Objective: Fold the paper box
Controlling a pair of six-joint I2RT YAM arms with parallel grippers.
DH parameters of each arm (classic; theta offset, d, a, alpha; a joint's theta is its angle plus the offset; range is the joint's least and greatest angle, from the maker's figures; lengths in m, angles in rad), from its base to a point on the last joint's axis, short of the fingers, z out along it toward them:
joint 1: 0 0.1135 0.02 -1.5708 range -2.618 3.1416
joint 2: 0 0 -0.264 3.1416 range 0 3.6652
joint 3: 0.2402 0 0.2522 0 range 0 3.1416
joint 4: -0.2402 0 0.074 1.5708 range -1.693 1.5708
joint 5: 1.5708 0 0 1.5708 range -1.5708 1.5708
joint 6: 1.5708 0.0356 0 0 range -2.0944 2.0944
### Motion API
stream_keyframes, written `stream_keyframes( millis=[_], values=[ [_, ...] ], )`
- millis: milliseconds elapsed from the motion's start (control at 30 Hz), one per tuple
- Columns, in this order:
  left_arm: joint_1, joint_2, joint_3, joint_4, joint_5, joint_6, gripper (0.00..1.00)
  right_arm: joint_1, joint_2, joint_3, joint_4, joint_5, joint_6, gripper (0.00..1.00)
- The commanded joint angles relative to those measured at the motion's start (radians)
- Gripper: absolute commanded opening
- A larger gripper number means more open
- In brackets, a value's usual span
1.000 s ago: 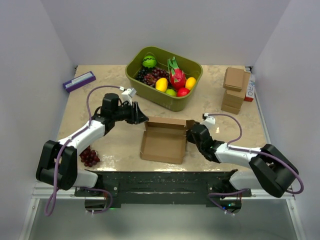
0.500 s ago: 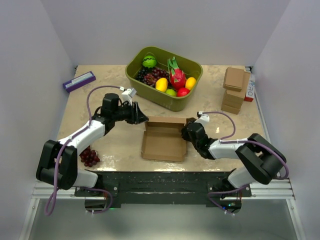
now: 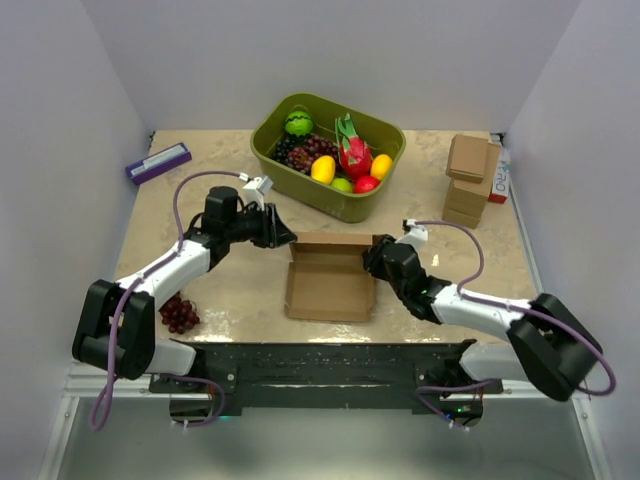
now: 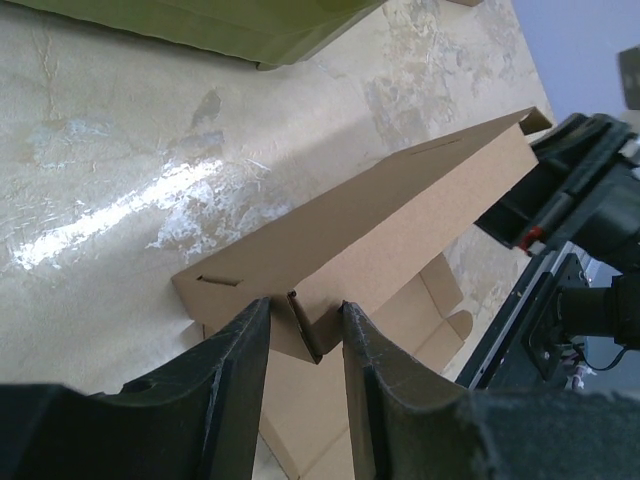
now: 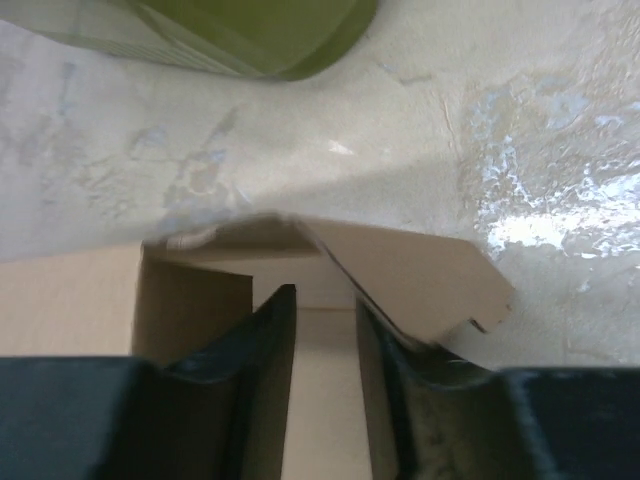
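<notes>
The paper box lies open in the middle of the table, brown cardboard with its back wall standing. My left gripper is at the box's far left corner. In the left wrist view it is shut on the back wall's corner, the folded side tab between its fingers. My right gripper is at the box's right edge. In the right wrist view it is open over the box floor. The slanted side flap leans against the outside of its right finger.
A green bin of fruit stands just behind the box. A stack of small cardboard boxes is at the back right. A purple box lies at the back left, and loose grapes lie by the left arm's base.
My right gripper has opened and let go of the right flap, staying at the box's right edge. The box now sits squarer. The left gripper has not moved.
</notes>
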Motion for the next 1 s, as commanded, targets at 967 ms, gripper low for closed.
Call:
stream_keyframes(
  millis=[967],
  values=[
    [-0.007, -0.013, -0.008, -0.002, -0.023, 0.011, 0.39, 0.018, 0.03, 0.052, -0.44, -0.136, 0.047, 0.0]
  ],
)
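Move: Some 7 cm back from the right hand, level with it sideways and about 7 cm below, lies the box's right side flap. The back-right corner flap is about 3 cm ahead, 1 cm to the right and 1 cm below; the raised back wall's middle is 3 cm ahead, 8 cm left and 2 cm below. The base panel's middle is 6 cm back, 9 cm left and 7 cm below. From the left hand, the side flap lies about 11 cm back, 16 cm right and 13 cm below. Leaving the back-right corner flap, the right hand lifts about 3 cm while drawing back, then goes on back and down to the right side flap, ending some 6 cm back and 5 cm lower than it began. Its fingers tip down nearly 20 degrees and close from about a third open to shut. The left hand stays still and keeps its hold on the back wall's left corner. ##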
